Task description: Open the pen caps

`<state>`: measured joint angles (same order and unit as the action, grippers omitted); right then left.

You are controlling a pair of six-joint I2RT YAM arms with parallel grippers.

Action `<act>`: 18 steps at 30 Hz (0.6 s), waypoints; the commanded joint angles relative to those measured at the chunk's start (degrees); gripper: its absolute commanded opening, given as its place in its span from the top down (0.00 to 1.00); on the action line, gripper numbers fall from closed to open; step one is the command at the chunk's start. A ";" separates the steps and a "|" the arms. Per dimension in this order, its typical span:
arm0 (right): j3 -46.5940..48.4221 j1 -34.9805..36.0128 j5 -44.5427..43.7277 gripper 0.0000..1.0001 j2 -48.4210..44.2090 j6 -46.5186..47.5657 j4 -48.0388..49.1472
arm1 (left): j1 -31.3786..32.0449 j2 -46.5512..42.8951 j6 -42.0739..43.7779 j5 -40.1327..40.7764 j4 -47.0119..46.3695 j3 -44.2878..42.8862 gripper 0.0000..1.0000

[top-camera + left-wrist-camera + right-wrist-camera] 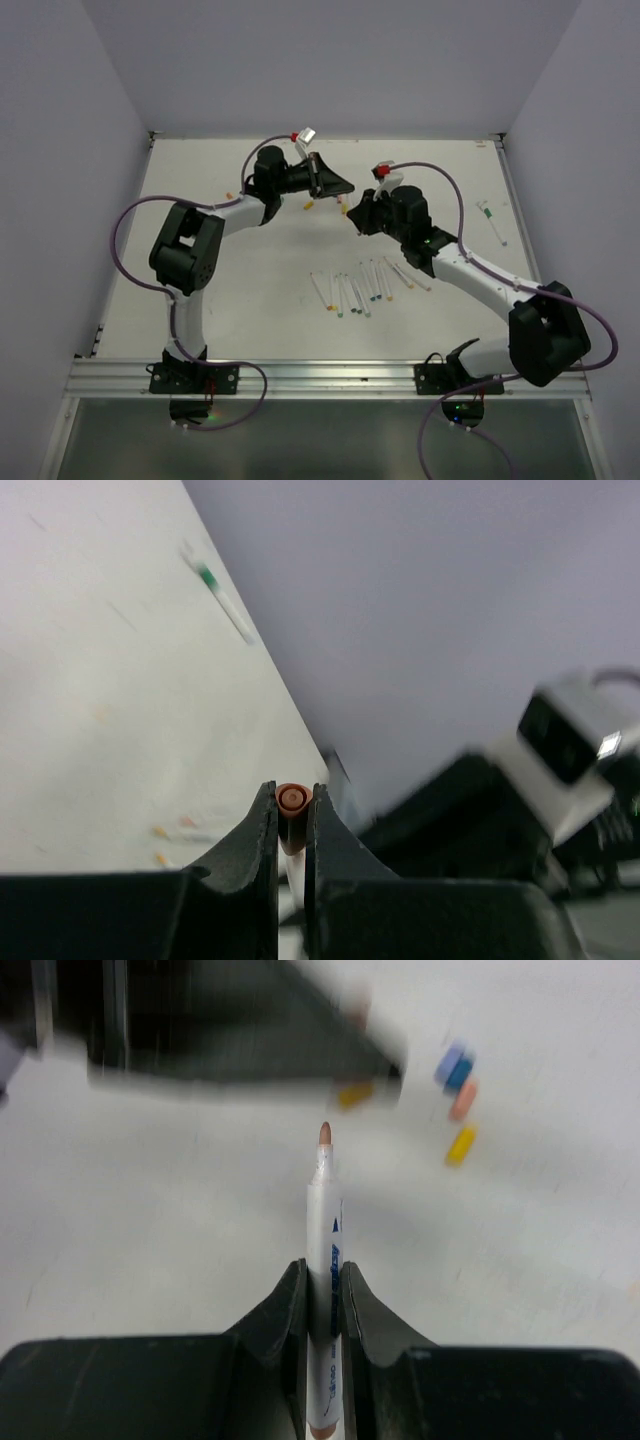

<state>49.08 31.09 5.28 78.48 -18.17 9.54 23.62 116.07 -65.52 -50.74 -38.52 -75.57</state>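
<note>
My left gripper [292, 805] is shut on a small orange pen cap [292, 798], seen end-on between its fingertips. My right gripper [322, 1270] is shut on the barrel of a white pen [325, 1222] with blue print. The pen's bare orange tip [325, 1135] points at the blurred left gripper [250, 1030], a short gap away. From above, both grippers [347, 186] [348, 211] meet over the middle of the table. Loose caps lie beyond the pen: blue [455, 1066], orange [462, 1101] and yellow [460, 1145].
A row of several white pens [360, 290] lies on the table in front of the arms. One pen with a green band [490, 222] lies alone at the right edge. Small caps [308, 203] [229, 194] are scattered near the left arm.
</note>
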 commanded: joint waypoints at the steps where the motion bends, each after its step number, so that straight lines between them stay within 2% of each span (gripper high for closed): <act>1: -8.11 6.07 6.59 1.00 -1.83 -4.05 -19.83 | -10.87 -1.11 -0.58 27.27 -12.55 -2.39 1.00; 6: -6.72 6.35 3.51 1.00 -2.80 -2.40 -22.28 | -10.87 -2.95 0.74 29.99 -10.87 0.07 1.00; 9: -4.44 6.35 0.01 1.00 -3.50 -2.48 -25.09 | -11.05 -2.52 4.07 26.14 -6.85 -2.46 1.00; 10: -3.04 6.26 -2.88 1.00 -3.59 -1.87 -26.49 | -11.05 -1.91 6.86 23.70 -2.13 -4.39 1.00; 13: 1.17 3.72 -4.40 1.00 -2.37 2.52 -32.37 | -10.87 -1.28 15.47 21.82 10.08 -6.43 1.00; 15: 3.12 -1.09 -3.26 1.00 -1.58 5.76 -35.37 | -10.35 -1.46 20.40 23.05 16.60 -6.86 1.00; 16: 4.17 -2.86 -3.00 1.00 -1.23 6.83 -37.38 | -10.17 -1.29 24.52 24.27 22.73 -7.22 1.00; 18: 4.53 -6.72 -3.60 1.00 -0.96 9.37 -38.71 | -9.82 -0.94 27.10 26.21 25.68 -7.22 1.00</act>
<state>50.92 29.39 3.79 77.21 -14.57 -22.96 13.61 116.25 -48.86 -26.48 -25.50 -81.19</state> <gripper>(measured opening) 0.143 0.077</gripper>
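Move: The left hand, holding the pulled-off brown cap, has the lone yellow-orange cap about 11 cm ahead, 10 cm left and 21 cm below; the blue pair lies 15 cm ahead and 3 cm left, a green cap 16 cm ahead and 16 cm left. The right hand holds the bare pen; the slanted pens are some 9 cm back, 16 cm right and 18 cm below, and the middle of the upright pen row 12 cm back, 2 cm right. With the cap already off and both grippers keeping their hold, the left hand whips away from the pen about 14 cm forward and 14 cm left towards the loose caps, turning some 35 degrees counter-clockwise, then eases a few centimetres back to the right and starts to sink, its fingers tipping down. The right hand drops back and down about 12 cm each way towards the laid-out pens, tipping its fingers down some 25 degrees, then swings right and partly forward again, rising a little, still off the table. ##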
